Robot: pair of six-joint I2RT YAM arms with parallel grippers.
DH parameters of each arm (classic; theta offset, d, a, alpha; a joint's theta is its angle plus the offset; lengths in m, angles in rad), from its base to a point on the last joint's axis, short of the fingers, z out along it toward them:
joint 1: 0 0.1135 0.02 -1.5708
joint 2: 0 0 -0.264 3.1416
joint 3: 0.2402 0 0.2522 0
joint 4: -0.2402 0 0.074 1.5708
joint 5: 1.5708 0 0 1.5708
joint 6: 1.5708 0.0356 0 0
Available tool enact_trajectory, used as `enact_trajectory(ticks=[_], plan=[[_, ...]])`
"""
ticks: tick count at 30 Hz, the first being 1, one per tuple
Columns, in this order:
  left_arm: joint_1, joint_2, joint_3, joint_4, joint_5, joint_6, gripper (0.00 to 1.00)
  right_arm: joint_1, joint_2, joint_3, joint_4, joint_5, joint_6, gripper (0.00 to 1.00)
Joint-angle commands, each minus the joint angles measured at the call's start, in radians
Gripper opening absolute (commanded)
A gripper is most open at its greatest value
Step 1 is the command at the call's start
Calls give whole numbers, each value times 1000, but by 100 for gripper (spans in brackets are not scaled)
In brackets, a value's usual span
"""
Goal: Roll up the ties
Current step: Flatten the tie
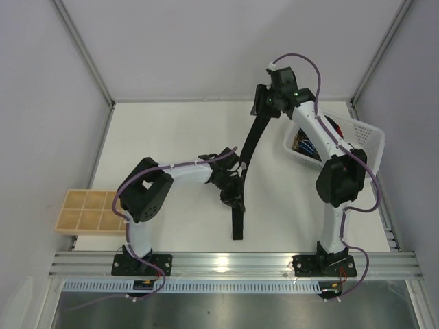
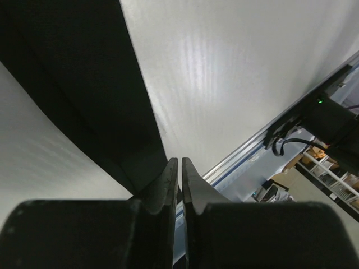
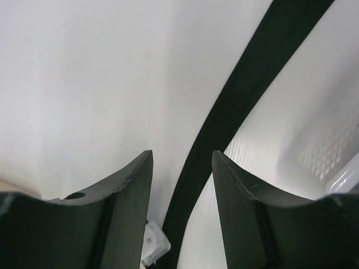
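A plain black tie (image 1: 247,154) lies stretched over the white table, from the far middle down towards the front rail. My left gripper (image 1: 233,188) is low over its near half. In the left wrist view the jaws (image 2: 179,162) are pressed almost together, pinching the edge of the black tie (image 2: 84,101), which passes behind the left finger. My right gripper (image 1: 263,106) hovers at the tie's far end. It stands open (image 3: 182,154), and the narrow part of the tie (image 3: 235,101) runs under the gap without touching either finger.
A white lattice basket (image 1: 357,137) at the right, behind the right arm, holds more ties (image 1: 306,145), and its wall (image 3: 336,162) shows in the right wrist view. A wooden compartment tray (image 1: 86,212) sits off the table's left front corner. The metal rail (image 1: 233,260) runs along the near edge.
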Motion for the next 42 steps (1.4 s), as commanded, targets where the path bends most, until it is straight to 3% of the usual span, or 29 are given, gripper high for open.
enact_trajectory(ticks=[1, 9, 19, 21, 22, 24, 25, 29, 31, 42], plan=[[-2, 16, -8, -45, 43, 72, 10, -2, -37, -133, -6, -57, 21, 52], [62, 2, -88, -209, -31, 207, 11, 53, -88, -333, 36, -111, 23, 51], [291, -142, -102, -387, -265, 359, 13, 182, -13, -334, 50, -170, 89, 50], [332, -209, -99, -387, -261, 359, 16, 213, -4, -338, 59, -181, 90, 50], [338, -232, -94, -385, -259, 353, 25, 227, 2, -338, 60, -187, 90, 50], [342, -312, -89, -378, -235, 350, 32, 267, 21, -331, 56, -200, 94, 49], [343, -332, -91, -381, -247, 335, 36, 282, 24, -333, 56, -200, 95, 48], [380, -433, -133, -404, -259, 293, 37, 348, 29, -353, 56, -210, 98, 39], [404, -511, -180, -390, -201, 240, 38, 363, 21, -373, 53, -212, 92, 37], [412, -794, -588, -195, -3, -59, 42, 435, 9, -526, 178, -296, 92, 31]])
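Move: The left hand's shut fingers are about 3 cm above the tie's near part: the tie's near end is some 11 cm back, level sideways, and the tan tray's middle is roughly 48 cm to the left and 2 cm back. From the right hand, high up, the tie's middle lies about 18 cm back, 5 cm left and 21 cm below. The tie's far end is 4 cm ahead and 3 cm right of it; the basket is 27 cm right and 9 cm back. The left hand's shut fingertips dip about 3 cm to the tie's near part and drag it leftward, sweeping some 17 cm low over the table while first easing back, then forward; then they rise, open and draw back. The right hand drops and pulls back towards the tie's middle, swinging left, about 24 cm back and 18 cm down, tipping further down as its open fingers narrow. ##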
